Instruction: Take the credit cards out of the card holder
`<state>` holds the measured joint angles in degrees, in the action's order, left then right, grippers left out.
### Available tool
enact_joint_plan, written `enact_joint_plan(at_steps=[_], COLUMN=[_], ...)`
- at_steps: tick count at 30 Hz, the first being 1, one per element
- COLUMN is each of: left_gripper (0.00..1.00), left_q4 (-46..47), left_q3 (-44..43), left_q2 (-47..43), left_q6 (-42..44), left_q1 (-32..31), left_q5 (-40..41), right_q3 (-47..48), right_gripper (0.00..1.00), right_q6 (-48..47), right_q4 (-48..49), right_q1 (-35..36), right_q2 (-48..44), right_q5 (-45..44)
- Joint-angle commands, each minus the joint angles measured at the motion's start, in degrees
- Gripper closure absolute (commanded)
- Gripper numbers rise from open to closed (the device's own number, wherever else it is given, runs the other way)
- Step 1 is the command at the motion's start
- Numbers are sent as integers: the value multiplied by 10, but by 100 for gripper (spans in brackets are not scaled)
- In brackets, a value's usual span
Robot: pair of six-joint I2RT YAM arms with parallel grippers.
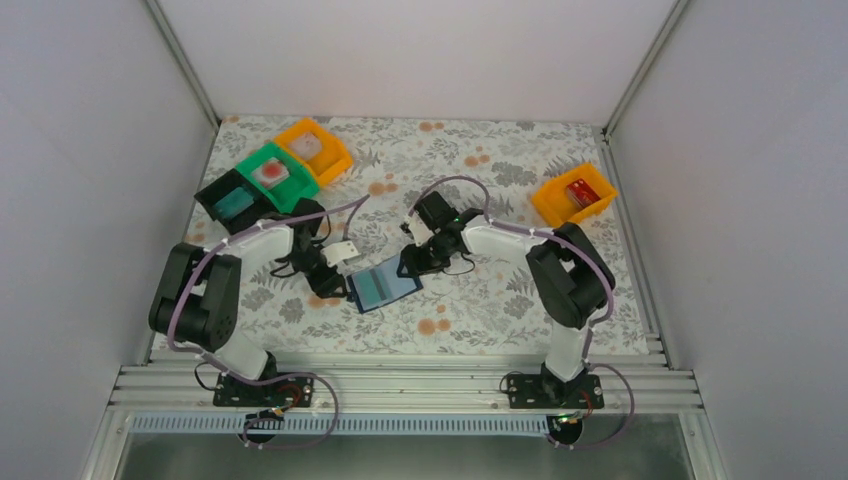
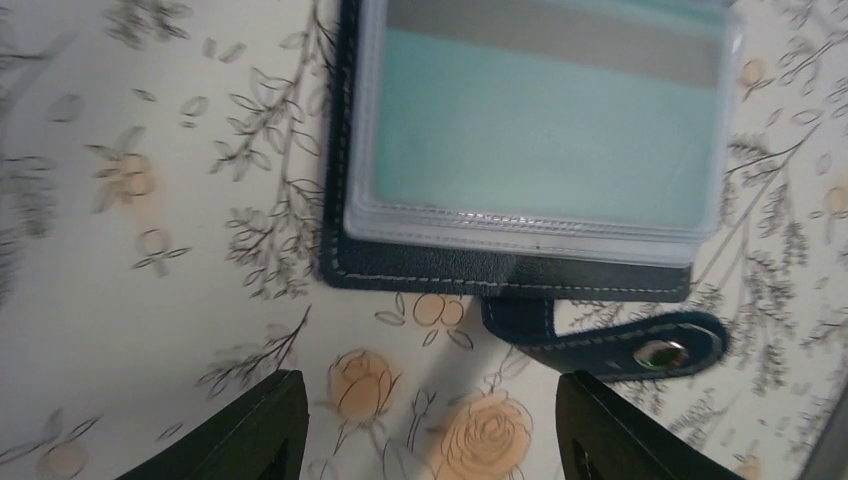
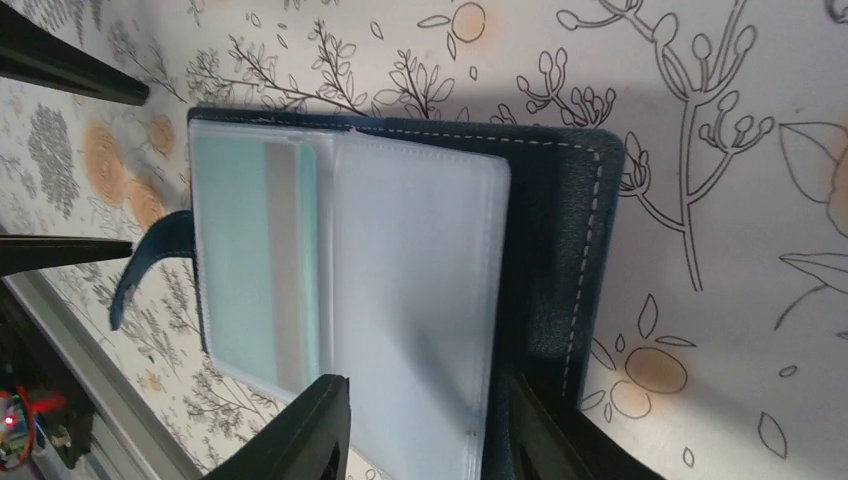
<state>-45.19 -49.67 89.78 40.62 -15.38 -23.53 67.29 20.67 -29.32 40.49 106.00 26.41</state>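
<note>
The card holder [image 1: 385,284], a dark navy bifold, lies open on the flowered table with its snap strap [image 2: 640,345] loose. In its clear sleeves sits a teal credit card [image 2: 540,120] with a grey stripe, also visible in the right wrist view [image 3: 250,260]. My left gripper [image 2: 430,400] hovers open just off the holder's strap edge, with only tablecloth between its fingers [image 1: 335,285]. My right gripper [image 3: 430,400] stands over the holder's other half [image 1: 408,262]. Its jaws are partly apart and straddle an empty clear sleeve [image 3: 420,290]; one finger lies over the navy cover.
At the back left stand a black bin [image 1: 232,200], a green bin [image 1: 272,172] and an orange bin [image 1: 313,148], the last two each holding a pale card. Another orange bin [image 1: 573,194] with a red card sits at the back right.
</note>
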Motion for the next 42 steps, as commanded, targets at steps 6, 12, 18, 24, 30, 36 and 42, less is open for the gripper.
enact_joint_plan(at_steps=[6,12,18,24,30,36,42], left_gripper=[40,41,39,20,0,0,0], left_q4=[124,136,61,-59,-191,-269,-221], left_q3=[47,49,-19,-169,-341,-463,-463], left_q2=[50,57,20,-18,-11,-17,-43], left_q6=[0,0,20,41,51,52,-14], left_q1=[-21,-21,23,91,125,114,56], left_q5=[-1,1,-89,-218,-332,-470,-478], right_q3=[-2,9,2,25,43,75,81], right_gripper=[71,93,96,96,96,96,96], right_q6=[1,7,15,18,9,-35,-73], right_q4=[65,89,93,114,164,225,277], right_q1=[5,9,-3,-24,-50,-51,-50], right_q2=[40,61,1,-110,-213,-282,-323], right_q5=[115,163,112,138,157,171,238])
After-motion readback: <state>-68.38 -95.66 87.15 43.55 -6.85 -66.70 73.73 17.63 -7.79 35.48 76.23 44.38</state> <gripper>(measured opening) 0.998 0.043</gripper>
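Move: The open card holder lies flat between my hands. From my right hand its middle is about 4 cm left, 2 cm back and 3 cm below. From my left hand it is some 10 cm right, 1 cm ahead and 2 cm below. Its strap sits nearer my left fingers, about 3 cm right and 2 cm back, with the green box roughly 22 cm ahead of that hand and 12 cm left. My right fingers slide about 3 cm left and slightly back, closing to pinch the holder's right half, then carry it straight up over 30 cm, swinging round to point left. My left hand first sinks and eases right and forward beside the holder's left end, then rises about as far, drifting forward before coming partly back. Its fingers spread wide and swing towards the holder's left edge. ##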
